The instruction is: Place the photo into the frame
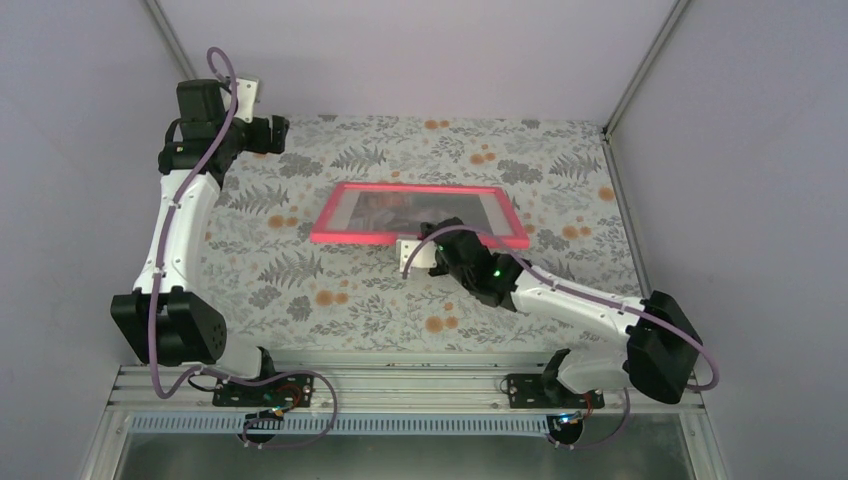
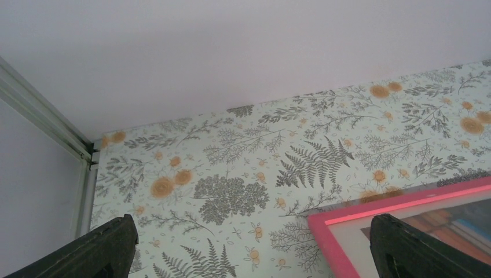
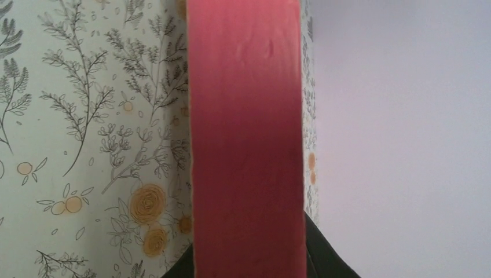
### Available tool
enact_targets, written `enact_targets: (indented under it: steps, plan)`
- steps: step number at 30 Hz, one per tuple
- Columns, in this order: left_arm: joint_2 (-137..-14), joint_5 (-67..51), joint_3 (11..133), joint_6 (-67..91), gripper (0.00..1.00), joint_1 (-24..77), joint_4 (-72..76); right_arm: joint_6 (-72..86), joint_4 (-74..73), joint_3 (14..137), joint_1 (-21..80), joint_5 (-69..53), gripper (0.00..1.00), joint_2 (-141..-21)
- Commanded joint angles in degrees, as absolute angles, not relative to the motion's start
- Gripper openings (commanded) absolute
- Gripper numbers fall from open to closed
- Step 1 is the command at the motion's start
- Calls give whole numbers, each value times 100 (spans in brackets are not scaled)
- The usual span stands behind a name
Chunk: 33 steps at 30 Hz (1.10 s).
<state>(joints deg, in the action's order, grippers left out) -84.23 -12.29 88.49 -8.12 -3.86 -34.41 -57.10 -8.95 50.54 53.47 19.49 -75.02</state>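
The bright-pink frame (image 1: pixel 345 237) is tilted over the middle of the table, and the photo (image 1: pixel 400 212) with its colourful books shows inside it. My right gripper (image 1: pixel 437 243) is at the frame's near edge and shut on it. In the right wrist view the pink frame edge (image 3: pixel 246 139) runs straight between the two black fingers (image 3: pixel 330 255). My left gripper (image 1: pixel 272 131) is open and empty, held up at the far left, away from the frame. In the left wrist view the frame's corner (image 2: pixel 339 231) and part of the photo (image 2: pixel 457 223) lie between its spread fingertips (image 2: pixel 110 249).
The table has a fern and orange-flower cloth (image 1: pixel 300 290). Plain walls close it at the back and on both sides, with a metal corner post (image 2: pixel 40 110) at the far left. The arm bases sit on a rail (image 1: pixel 400 385) at the near edge.
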Motion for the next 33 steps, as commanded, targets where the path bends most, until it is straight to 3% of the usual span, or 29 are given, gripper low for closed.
enact_targets:
  steps: [1, 5, 8, 14, 21, 33]
  plan:
    - [-8277, -1389, 8758, -737, 100, -435, -3384, -5879, 1217, 4391, 5590, 2029, 4, -7282]
    - [-8275, -1457, 8692, -745, 100, -439, -3399, -5829, 1697, 3671, 5676, 1887, 29, -7257]
    - [-8274, -1475, 8618, -769, 100, -439, -3401, -5670, 1888, 3191, 5687, 1645, 43, -7215]
    - [-8298, -1568, 8484, -789, 100, -439, -3381, -5355, 2243, 2675, 5730, 1353, 56, -7532]
    - [-8304, -1591, 8458, -878, 100, -439, -3435, -5030, 1772, 2978, 5739, 965, 99, -7865]
    - [-8303, -2133, 8209, -1117, 100, -395, -3428, -4888, -1678, 4322, 5572, -1523, 100, -7809]
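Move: The right hand already pinches the near long edge of the photo frame; the bare table top for this edge lies about 13 cm below the hand and 4 cm back. The tilted frame's middle is roughly 14 cm ahead, 4 cm left and 6 cm lower, its far edge down on the table about 29 cm ahead, 4 cm left and 13 cm below. From the empty left hand the frame's middle lies some 31 cm right, 2 cm back and 21 cm below. The right hand swings the frame's raised near edge down towards the table, sinking about 11 cm while easing some 5 cm back, and its fingers start to open partway down, letting go of the edge and then spreading fully. It then draws back and left from the near edge, rising about 3 cm from its lowest point as it tips further down and turns counter-clockwise, while the empty left hand, still wide open, sinks 4 to 5 cm off to the frame's left. ##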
